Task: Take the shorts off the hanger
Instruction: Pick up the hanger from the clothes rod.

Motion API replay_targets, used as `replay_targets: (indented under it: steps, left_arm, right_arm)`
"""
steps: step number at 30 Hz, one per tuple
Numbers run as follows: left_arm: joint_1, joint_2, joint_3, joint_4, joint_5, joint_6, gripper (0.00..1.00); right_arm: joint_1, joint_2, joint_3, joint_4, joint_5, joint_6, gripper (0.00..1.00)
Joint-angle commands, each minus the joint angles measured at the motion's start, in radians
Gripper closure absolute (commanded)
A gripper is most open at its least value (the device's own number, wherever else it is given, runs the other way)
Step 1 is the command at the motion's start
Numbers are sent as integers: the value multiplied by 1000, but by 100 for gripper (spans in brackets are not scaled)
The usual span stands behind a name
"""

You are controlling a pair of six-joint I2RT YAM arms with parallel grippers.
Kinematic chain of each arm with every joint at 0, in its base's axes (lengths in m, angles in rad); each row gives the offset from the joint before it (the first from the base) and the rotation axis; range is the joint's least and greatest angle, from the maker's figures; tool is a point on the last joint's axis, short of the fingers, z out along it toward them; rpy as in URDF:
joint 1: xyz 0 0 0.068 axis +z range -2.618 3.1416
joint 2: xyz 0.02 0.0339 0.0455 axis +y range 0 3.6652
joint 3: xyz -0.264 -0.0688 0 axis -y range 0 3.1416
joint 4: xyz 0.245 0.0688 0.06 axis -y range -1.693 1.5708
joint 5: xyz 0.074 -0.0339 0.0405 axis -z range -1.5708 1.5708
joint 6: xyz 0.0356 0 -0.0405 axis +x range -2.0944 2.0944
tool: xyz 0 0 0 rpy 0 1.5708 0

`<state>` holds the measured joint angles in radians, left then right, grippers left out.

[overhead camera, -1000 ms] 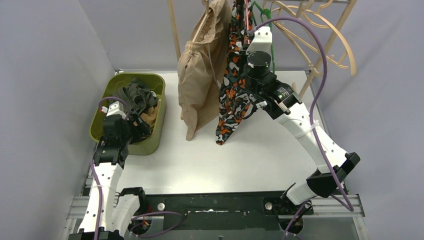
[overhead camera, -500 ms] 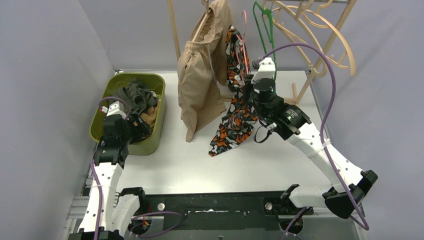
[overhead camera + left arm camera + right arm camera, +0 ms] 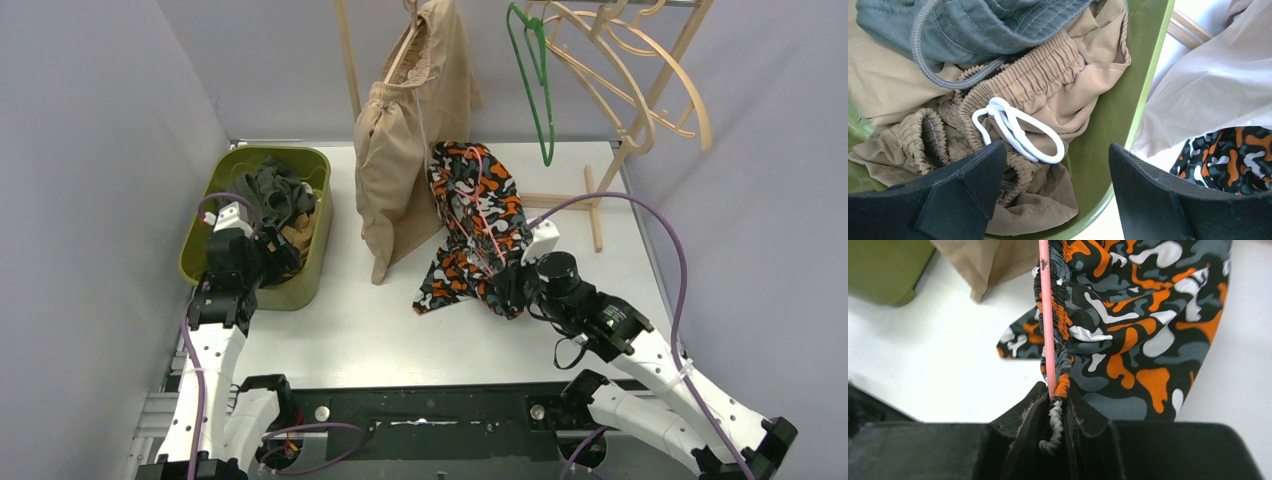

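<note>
The camouflage shorts are held crumpled above the white table, still threaded on a thin pink hanger. My right gripper is shut on their gathered waistband together with the pink hanger, at the shorts' near edge. The beige shorts hang from a wooden hanger at the back, touching the camouflage pair. My left gripper stands open over the green bin, above brown shorts and dark olive shorts, holding nothing.
A green wire hanger and several bare wooden hangers hang on the wooden rack at the back right. The rack's foot rests on the table right of the camouflage shorts. Grey walls close in both sides.
My right gripper has pulled the camouflage shorts and pink hanger down off the rack and toward the near edge, above the table. The left arm has not moved.
</note>
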<state>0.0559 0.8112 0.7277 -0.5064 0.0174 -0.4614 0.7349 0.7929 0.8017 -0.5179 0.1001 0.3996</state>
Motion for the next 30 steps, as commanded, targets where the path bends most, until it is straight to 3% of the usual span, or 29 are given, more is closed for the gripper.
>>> replay_targets:
  steps: [1, 7, 17, 23, 27, 30]
  left_arm:
    - [6, 4, 8, 50, 35, 12, 25]
    - [2, 2, 6, 49, 41, 12, 25]
    - [-81, -21, 15, 19, -14, -4, 25]
    - [-99, -63, 56, -3, 34, -113, 25]
    - [-102, -84, 138, -50, 35, -106, 25]
    - [-105, -90, 173, -91, 67, -93, 26]
  right_arm:
    - [10, -116, -40, 25, -126, 88, 100]
    - [9, -227, 38, -28, -293, 49, 100]
    - [11, -313, 273, -164, -403, -106, 100]
    - [10, -245, 143, -221, -436, -132, 100]
    - [11, -196, 3, -144, -574, -101, 100]
    - [12, -201, -43, -101, -577, -108, 100]
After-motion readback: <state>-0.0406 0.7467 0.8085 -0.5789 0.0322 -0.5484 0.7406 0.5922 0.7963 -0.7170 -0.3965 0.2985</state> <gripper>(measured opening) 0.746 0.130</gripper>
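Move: The camouflage shorts on the pink hanger, gripped at one hanger end by the right hand, have their middle about 11 cm ahead of it, 6 cm left and slightly lower. The clear table front lies about 12 cm behind that hand, 5 cm left and 13 cm below; the hanging khaki shorts are roughly 25 cm ahead, 19 cm left and higher. From the left hand, which is inside the green basket, the camouflage shorts are some 42 cm right and 7 cm ahead. The camouflage shorts and hanger stay pinched in the shut right fingers as they are drawn back about 10 cm towards the table front. On the way that hand sinks slightly, lifts to some 13 cm above its start, then drops fast nearly to its starting height, turning almost 30 degrees counter-clockwise. The left hand, fingers open and empty, slides right towards the shorts, then lifts about 4 cm at the basket's right wall. ##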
